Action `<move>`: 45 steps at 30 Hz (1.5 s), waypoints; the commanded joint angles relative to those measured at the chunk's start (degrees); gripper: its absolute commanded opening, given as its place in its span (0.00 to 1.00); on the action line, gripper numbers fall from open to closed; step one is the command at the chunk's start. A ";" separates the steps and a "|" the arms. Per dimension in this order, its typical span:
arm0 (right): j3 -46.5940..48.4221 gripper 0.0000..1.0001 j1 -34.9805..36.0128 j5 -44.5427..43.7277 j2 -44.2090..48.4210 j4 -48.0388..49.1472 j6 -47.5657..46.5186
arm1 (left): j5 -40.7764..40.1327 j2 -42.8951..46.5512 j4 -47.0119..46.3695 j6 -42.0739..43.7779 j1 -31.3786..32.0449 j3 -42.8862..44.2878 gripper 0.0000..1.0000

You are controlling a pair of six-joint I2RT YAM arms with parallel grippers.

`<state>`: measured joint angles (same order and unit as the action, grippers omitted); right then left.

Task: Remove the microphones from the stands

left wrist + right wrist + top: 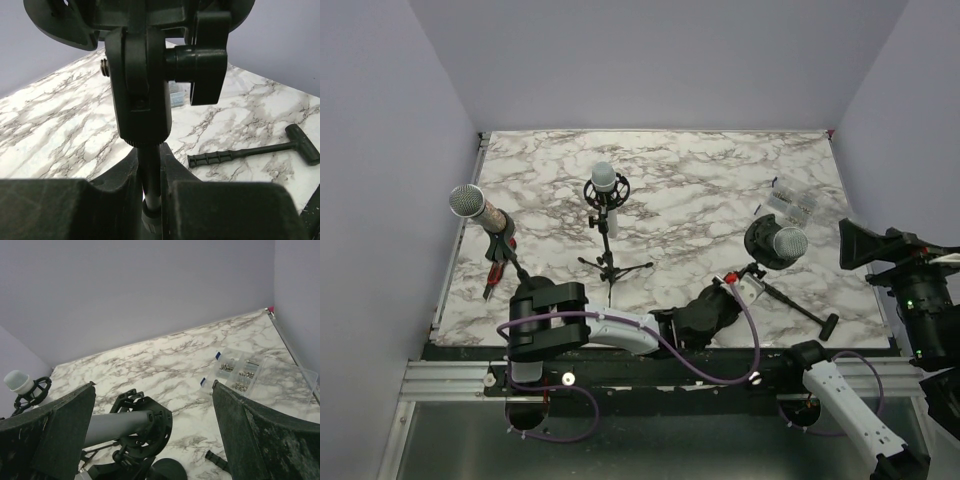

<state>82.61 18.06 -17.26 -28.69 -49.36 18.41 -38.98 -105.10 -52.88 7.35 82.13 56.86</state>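
Note:
A grey microphone (788, 242) sits in a black shock mount (763, 243) on a stand at the right of the marble table. My left gripper (725, 298) is shut on the stand's thin black pole (150, 167), just under its swivel clamp (145, 90). My right gripper (857, 245) is open and empty, a little to the right of the microphone's head. In the right wrist view the microphone body (115, 425) and its shock mount (147, 427) lie low between the spread fingers (55, 440), apart from both.
A second microphone (604, 178) stands on a tripod mid-table. A third microphone (470, 202) leans on a stand at the left edge. A clear box of screws (792, 205) lies back right. A black hammer lies by the held stand.

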 commanded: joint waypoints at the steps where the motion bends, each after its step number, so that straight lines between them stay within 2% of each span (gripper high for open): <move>1: -2.85 1.00 0.29 3.11 -0.21 -0.42 -0.40 | -3.17 2.64 -3.26 3.16 -0.46 -4.83 0.00; 11: -9.78 1.00 0.29 8.30 -2.65 -0.19 -3.35 | -2.00 8.29 -2.92 -2.35 -1.52 -12.90 0.00; 21: -18.99 1.00 0.30 25.32 -6.29 5.95 -4.92 | -0.69 11.83 -5.19 -3.08 -4.07 -19.02 0.00; 25: -21.13 1.00 0.30 33.08 -7.29 8.05 -8.15 | 0.73 12.34 -5.06 -4.28 -4.41 -20.21 0.00; 29: -22.56 1.00 0.30 35.14 -4.84 11.19 -9.10 | 1.62 12.14 -4.92 -6.09 -4.68 -21.00 0.00; 34: -23.22 1.00 0.30 37.07 -6.97 11.39 -9.75 | 0.74 12.41 -0.78 -7.08 -4.95 -19.28 0.00; 36: -23.41 1.00 0.30 38.45 -6.18 12.12 -11.75 | 0.75 12.87 0.77 -9.05 -4.96 -18.81 0.03; 40: -25.60 1.00 0.46 46.58 -3.27 19.09 -14.15 | 1.12 13.44 2.13 -10.30 -5.05 -18.67 0.04; 45: -26.97 1.00 0.47 47.14 -1.92 26.39 -17.80 | 1.12 13.12 1.64 -11.04 -5.05 -19.04 0.04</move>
<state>56.60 18.06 25.54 -31.31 -31.83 4.86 -37.89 -91.70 -57.34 -1.96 77.34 38.89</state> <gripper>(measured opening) 0.998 0.124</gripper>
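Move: The microphone in its mount lies about 10 cm left of the right hand, 8 cm ahead and 13 cm below. The stand's round base is about 12 cm to this hand's left, 4 cm ahead, the hammer's middle about 2 cm right and 6 cm ahead, both some 43 cm below. For the left hand, already gripping the stand's pole, the microphone is about 4 cm ahead, 4 cm right and 12 cm above. Open right hand swings some 14 cm left and down towards the microphone, turning counter-clockwise; left hand shifts stand left. ##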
